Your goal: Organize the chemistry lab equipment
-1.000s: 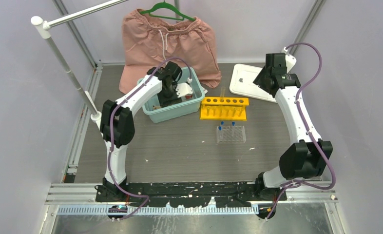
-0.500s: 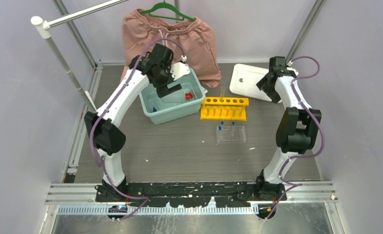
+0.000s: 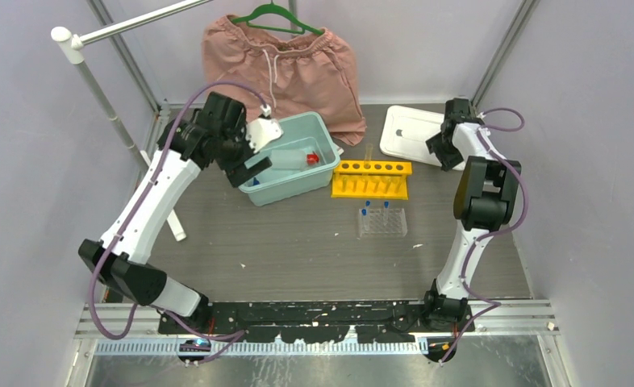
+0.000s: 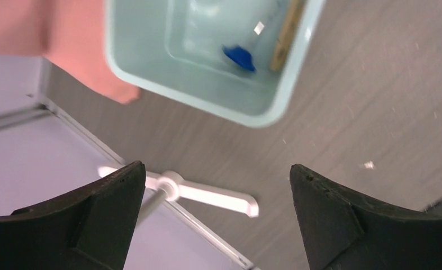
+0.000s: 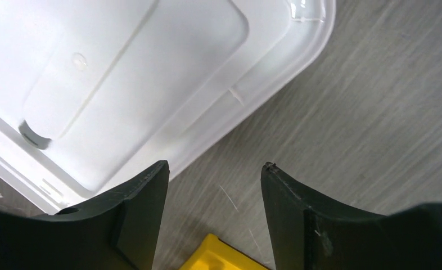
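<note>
My left gripper (image 3: 251, 164) (image 4: 216, 166) hovers open and empty over the left edge of the teal bin (image 3: 323, 177) (image 4: 252, 121). Inside the bin lie a white squeeze bottle (image 3: 288, 160) with a red nozzle, a small blue piece (image 4: 239, 57) and a wooden stick (image 4: 286, 34). The yellow rack (image 3: 370, 179) (image 5: 219, 256) stands right of the bin. In front of it the clear rack (image 3: 382, 224) holds blue-capped tubes (image 3: 375, 208). My right gripper (image 3: 440, 153) (image 5: 216, 163) hangs open and empty above bare table between the yellow rack and the white lid (image 3: 409, 133) (image 5: 123, 84).
Pink shorts (image 3: 277, 72) (image 4: 67, 34) on a green hanger hang behind the bin. A white rail stand (image 3: 108, 117) leans at the left, its foot (image 4: 207, 194) on the table near the wall. Grey walls and metal posts close in the back and sides.
My left gripper opened, left the squeeze bottle in the bin and drew back to the left. My right arm folded, bringing its gripper down by the lid's near edge.
</note>
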You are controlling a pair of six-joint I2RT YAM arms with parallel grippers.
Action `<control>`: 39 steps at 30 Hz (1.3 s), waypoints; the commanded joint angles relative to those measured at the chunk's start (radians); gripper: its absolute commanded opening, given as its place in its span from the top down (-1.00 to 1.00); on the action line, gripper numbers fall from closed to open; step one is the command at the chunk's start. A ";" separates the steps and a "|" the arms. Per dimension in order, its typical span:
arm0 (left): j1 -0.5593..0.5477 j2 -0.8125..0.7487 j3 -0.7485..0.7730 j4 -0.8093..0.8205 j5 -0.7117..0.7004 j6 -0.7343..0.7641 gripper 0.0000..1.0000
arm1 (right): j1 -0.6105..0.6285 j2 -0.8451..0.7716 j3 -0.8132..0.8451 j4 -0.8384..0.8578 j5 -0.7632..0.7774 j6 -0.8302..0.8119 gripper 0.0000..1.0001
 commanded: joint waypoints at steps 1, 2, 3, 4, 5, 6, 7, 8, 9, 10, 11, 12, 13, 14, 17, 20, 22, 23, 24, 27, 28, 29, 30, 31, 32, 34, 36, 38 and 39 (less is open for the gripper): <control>0.010 -0.116 -0.174 -0.012 0.060 0.021 -1.00 | -0.002 0.036 0.075 0.058 0.007 0.060 -0.32; 0.011 -0.137 -0.204 -0.015 0.080 0.026 -1.00 | -0.002 0.046 0.076 0.064 0.004 0.070 -0.31; 0.011 -0.154 -0.229 -0.017 0.090 0.029 -0.99 | -0.002 0.056 0.076 0.069 -0.001 0.081 -0.30; 0.011 -0.169 -0.250 -0.021 0.101 0.029 -0.99 | -0.002 0.066 0.076 0.070 -0.006 0.095 -0.29; 0.011 -0.182 -0.269 -0.024 0.111 0.028 -0.99 | -0.002 0.073 0.073 0.069 -0.010 0.108 -0.28; 0.011 -0.197 -0.291 -0.023 0.121 0.027 -0.99 | -0.002 0.076 0.068 0.068 -0.012 0.125 -0.27; 0.011 -0.207 -0.310 -0.022 0.130 0.025 -0.99 | -0.001 0.077 0.057 0.074 -0.012 0.140 -0.26; 0.011 -0.214 -0.327 -0.020 0.137 0.021 -0.99 | 0.000 0.075 0.041 0.086 -0.014 0.156 -0.25; 0.011 -0.219 -0.345 -0.017 0.139 0.016 -0.99 | 0.002 0.072 0.026 0.096 -0.014 0.176 -0.24; 0.011 -0.223 -0.358 -0.016 0.139 0.013 -0.99 | 0.003 0.067 0.014 0.098 -0.009 0.191 -0.24; 0.011 -0.228 -0.372 -0.013 0.136 0.008 -0.99 | 0.006 0.061 0.002 0.102 0.007 0.207 -0.23; 0.011 -0.231 -0.386 -0.010 0.134 0.003 -1.00 | 0.008 0.055 -0.011 0.110 0.015 0.220 -0.23; 0.011 -0.237 -0.399 -0.006 0.132 -0.001 -0.99 | 0.009 0.050 -0.024 0.116 0.034 0.232 -0.22; 0.011 -0.246 -0.412 0.001 0.129 -0.004 -0.99 | 0.012 0.047 -0.032 0.124 0.049 0.239 -0.21; 0.011 -0.270 -0.442 0.006 0.126 -0.003 -0.99 | 0.016 0.063 -0.026 0.126 0.068 0.255 -0.16; 0.011 -0.282 -0.449 -0.016 0.125 0.011 -0.99 | 0.016 0.097 0.008 0.099 0.069 0.268 -0.09; 0.011 -0.297 -0.459 -0.023 0.114 0.028 -0.99 | 0.016 0.105 0.015 0.097 0.064 0.278 0.02; 0.011 -0.305 -0.467 -0.024 0.108 0.038 -0.99 | 0.016 0.104 0.012 0.100 0.062 0.285 0.06; 0.011 -0.314 -0.473 -0.025 0.103 0.051 -0.99 | 0.016 0.099 0.007 0.106 0.060 0.292 0.11; 0.011 -0.326 -0.479 -0.037 0.096 0.078 -0.99 | 0.021 0.080 -0.019 0.127 0.066 0.314 0.23; 0.011 -0.325 -0.478 -0.046 0.094 0.082 -0.99 | 0.022 0.074 -0.029 0.135 0.069 0.321 0.27; 0.011 -0.322 -0.472 -0.056 0.091 0.085 -0.99 | 0.022 0.066 -0.040 0.144 0.072 0.331 0.31; 0.011 -0.320 -0.465 -0.067 0.089 0.087 -0.99 | 0.022 0.060 -0.047 0.154 0.075 0.338 0.33; 0.011 -0.319 -0.459 -0.077 0.089 0.090 -0.99 | 0.022 0.055 -0.053 0.158 0.075 0.346 0.34; 0.011 -0.319 -0.456 -0.087 0.089 0.094 -0.99 | 0.022 0.049 -0.060 0.165 0.073 0.347 0.35; 0.011 -0.323 -0.454 -0.100 0.086 0.101 -0.99 | 0.022 0.036 -0.069 0.176 0.068 0.347 0.33; 0.011 -0.327 -0.456 -0.103 0.084 0.109 -0.99 | 0.023 0.022 -0.088 0.197 0.067 0.340 0.32; 0.011 -0.329 -0.458 -0.102 0.079 0.111 -0.99 | 0.022 0.012 -0.103 0.208 0.068 0.335 0.37; 0.011 -0.328 -0.457 -0.100 0.078 0.109 -0.99 | 0.022 0.012 -0.107 0.209 0.068 0.333 0.40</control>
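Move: The right hand is poised just short of the white lid's near long edge, some 5 cm above the table; the lid's middle lies about 9 cm ahead, 4 cm left and 4 cm below. The yellow test tube rack stands roughly 22 cm left and 5 cm back; the clear well plate is about 20 cm left and 17 cm back. From the raised left hand the lid lies some 21 cm ahead, 56 cm right and 26 cm lower. Down and slightly forward, the right hand settles about 4 cm onto the lid's near edge while turning some 15 degrees clockwise. Its fingers narrow from about two thirds open to a third, bringing the rim between the tips; a firm grip can't be seen. The empty left hand, wide open, backs off from the green bin, also sinking and drifting left as its fingers tip further down. ##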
